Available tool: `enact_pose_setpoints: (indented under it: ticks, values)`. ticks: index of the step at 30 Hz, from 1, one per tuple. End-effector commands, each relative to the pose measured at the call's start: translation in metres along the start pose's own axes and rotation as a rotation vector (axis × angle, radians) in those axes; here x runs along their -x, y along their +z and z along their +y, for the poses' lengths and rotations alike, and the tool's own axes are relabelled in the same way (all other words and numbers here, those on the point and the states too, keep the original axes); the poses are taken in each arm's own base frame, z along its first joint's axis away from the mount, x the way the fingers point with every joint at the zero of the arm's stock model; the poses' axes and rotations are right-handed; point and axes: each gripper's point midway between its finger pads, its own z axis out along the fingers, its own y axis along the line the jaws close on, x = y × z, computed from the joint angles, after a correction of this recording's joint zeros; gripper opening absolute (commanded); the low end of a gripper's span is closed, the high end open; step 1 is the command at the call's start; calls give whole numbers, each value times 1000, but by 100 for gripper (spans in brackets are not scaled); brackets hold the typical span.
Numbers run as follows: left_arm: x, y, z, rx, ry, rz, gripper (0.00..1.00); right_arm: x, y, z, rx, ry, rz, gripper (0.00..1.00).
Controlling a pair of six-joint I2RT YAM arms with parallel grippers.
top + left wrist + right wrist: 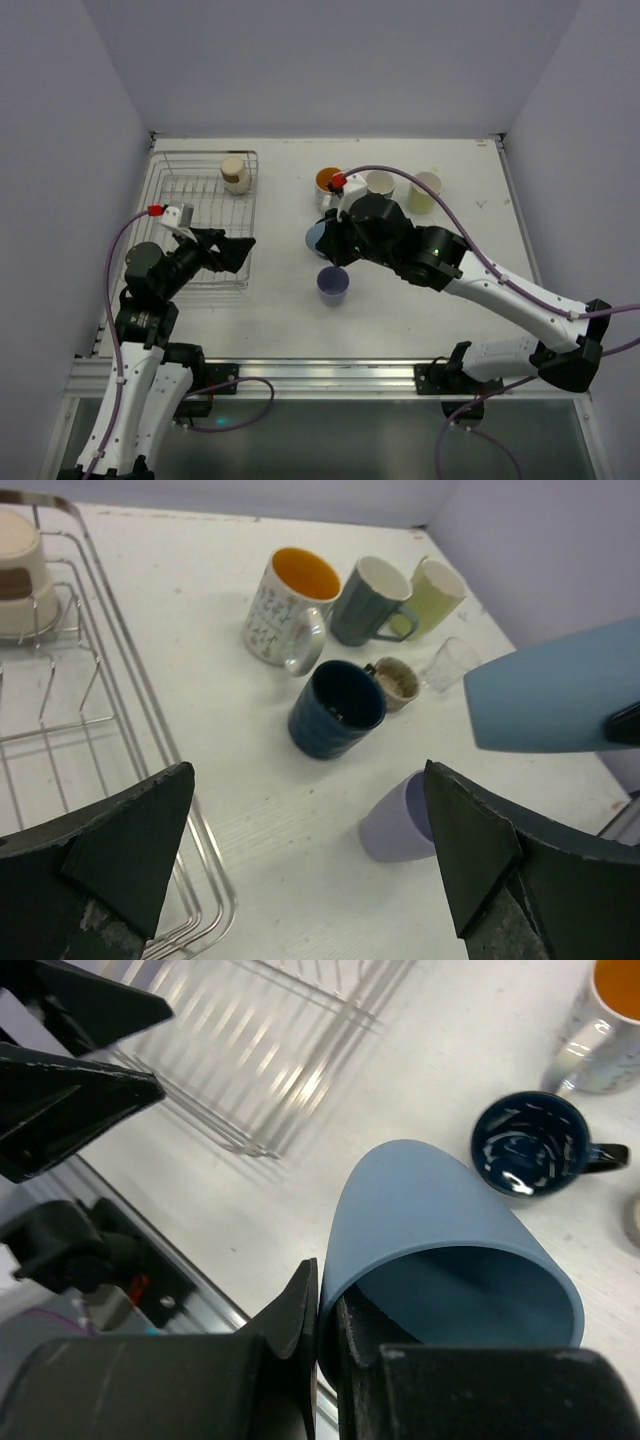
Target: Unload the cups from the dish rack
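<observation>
The silver wire dish rack (200,215) sits at the left with one beige cup (235,173) standing in its far corner. My right gripper (328,1310) is shut on the rim of the light blue cup (440,1230), one finger inside and one outside, and holds the cup (313,235) on its side above the table. My left gripper (308,780) is open and empty over the rack's right edge (120,730). On the table stand the lavender cup (395,820), navy mug (336,708), orange-inside mug (290,605), grey mug (368,600), yellow-green mug (435,595) and tiny clear glass (449,663).
A small beige pot (397,680) stands between the navy mug and the glass. The cups cluster at the back centre of the white table (270,320). Walls close in the left, right and far sides. A metal rail (330,375) runs along the near edge.
</observation>
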Motion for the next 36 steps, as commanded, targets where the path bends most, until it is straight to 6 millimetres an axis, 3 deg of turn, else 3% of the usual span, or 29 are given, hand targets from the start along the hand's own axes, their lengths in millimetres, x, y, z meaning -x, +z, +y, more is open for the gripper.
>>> enact_pose_setpoints:
  ticks: [1, 7, 18, 28, 36]
  values:
    - [-14, -6, 17, 87, 99, 43, 100, -44, -3, -35, -148, -183, 260, 0]
    - [-13, -9, 13, 79, 112, 32, 100, -67, 6, -36, -167, -223, 417, 0]
    - [-17, -10, 10, 73, 115, 35, 100, -85, 32, -31, -168, -243, 524, 0]
    - [-15, -11, 12, 87, 114, 27, 100, -94, 26, -27, -151, -223, 560, 0]
    - [-14, -9, 22, 137, 106, 35, 100, -117, 41, -17, -98, -201, 605, 0]
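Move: The right hand holds the blue cup by its rim, base pointing forward, left and down. The purple cup it is being brought to stands almost beneath, about 3 cm ahead, 1 cm to the right and 24 cm below. The dark blue mug is roughly 16 cm ahead and level sideways, and the small stone cup some 17 cm ahead and 12 cm right, both on the table. From the left hand the purple cup lies about 21 cm right, 2 cm ahead and 21 cm below. The right hand sinks about 11.5 cm towards the purple cup, most of it at once and quickly, while its wrist swings some 30 degrees so that the fingers and the blue cup's base point steeply down. It then slows almost to a stop in height and eases a little back towards the robot, the fingers keeping their pinch on the blue cup's rim and bringing its base to the purple cup's mouth. ##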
